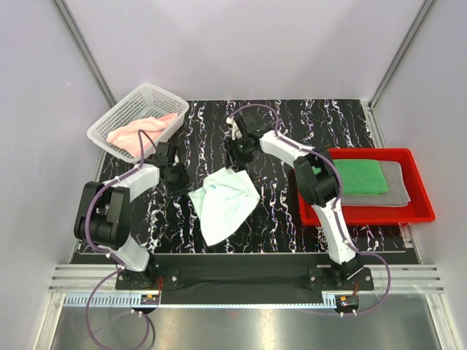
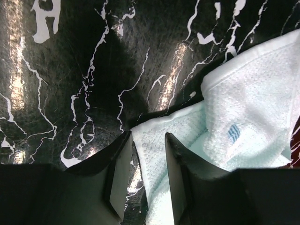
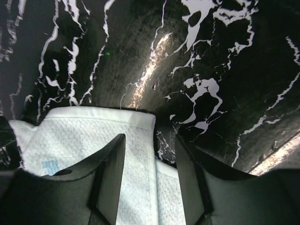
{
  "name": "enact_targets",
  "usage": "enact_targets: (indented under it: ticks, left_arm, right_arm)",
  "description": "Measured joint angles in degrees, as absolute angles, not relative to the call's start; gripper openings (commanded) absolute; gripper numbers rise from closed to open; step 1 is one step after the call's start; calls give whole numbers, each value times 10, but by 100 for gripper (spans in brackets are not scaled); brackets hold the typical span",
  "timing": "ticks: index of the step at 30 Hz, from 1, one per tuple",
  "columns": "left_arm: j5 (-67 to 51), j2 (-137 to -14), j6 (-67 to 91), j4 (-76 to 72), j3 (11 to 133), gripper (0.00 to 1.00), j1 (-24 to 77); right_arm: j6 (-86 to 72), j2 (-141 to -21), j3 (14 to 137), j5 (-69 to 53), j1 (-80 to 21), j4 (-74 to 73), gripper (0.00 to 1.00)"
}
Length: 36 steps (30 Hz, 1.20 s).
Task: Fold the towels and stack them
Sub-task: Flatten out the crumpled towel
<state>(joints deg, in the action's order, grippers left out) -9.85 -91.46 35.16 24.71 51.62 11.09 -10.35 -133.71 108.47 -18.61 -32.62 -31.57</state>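
A pale mint-white towel (image 1: pixel 226 203) lies partly folded and askew on the black marbled table (image 1: pixel 306 120). My left gripper (image 1: pixel 182 182) is at the towel's left corner. In the left wrist view its jaws (image 2: pixel 147 140) stand apart around that corner (image 2: pixel 150 145), with table showing beside the left finger. My right gripper (image 1: pixel 235 162) is at the towel's far corner. Its jaws (image 3: pixel 150 140) are apart over the hemmed edge (image 3: pixel 84 131), with a gap to the right finger. A pink towel (image 1: pixel 139 131) lies in the basket. A dark green towel (image 1: pixel 359 176) sits on a grey towel (image 1: pixel 398 191).
The white mesh basket (image 1: pixel 164 95) stands at the back left, close to my left arm. The red tray (image 1: pixel 423 211) with the green and grey towels sits at the right edge. Grey walls enclose the table on three sides.
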Motion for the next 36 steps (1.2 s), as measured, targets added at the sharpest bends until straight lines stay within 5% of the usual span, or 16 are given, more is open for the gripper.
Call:
enact_targets:
  ticks: [6,11,15,24,36]
  left_arm:
    - [-99,-918,357,237,516,38,112]
    - [-101,-919,360,228,516,38,112]
    - [-102,-921,362,225,516,38,112]
    - [-97,-929,358,258,578,40,112]
    - [-116,-807,334,248,566,43,145]
  right_arm:
    - [-80,-1353,1101,-145,-349,-312,51]
    - [-67,-1354,1103,-102,-376,-312,38]
    - [-66,-1355,1102,-74,-392,-313,0]
    - [-73,-1316,1079,-36,-394,-359,0]
    - [-86,-1011,870,-6,-393,-408,0]
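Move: The right hand is just over the far edge of the pale green towel. The upper-layer cloth it will pinch lies about 2 cm to its left, 1 cm back and 2 cm below, and the towel's far-right corner is some 2 cm ahead and 1 cm to the right, 2 cm below. The left hand is over the towel's left corner, about 1 cm ahead, 1 cm left and 1 cm below; from it the cloth to be pinched is roughly 8 cm ahead and 12 cm right. The right hand slides about 2.5 cm left and a little down across the towel's far edge, its wrist tilting some 15 degrees in all, shuts its half-open fingers on the upper layer, then draws the pinched cloth back, to the right and up, ending some 12 cm above where it closed. The left hand, fingers kept partly open, lingers low at the towel's left corner until the right has its grip, then rises about 9 cm clear of it, drifting slightly right and forward while its fingertips swing outward. ##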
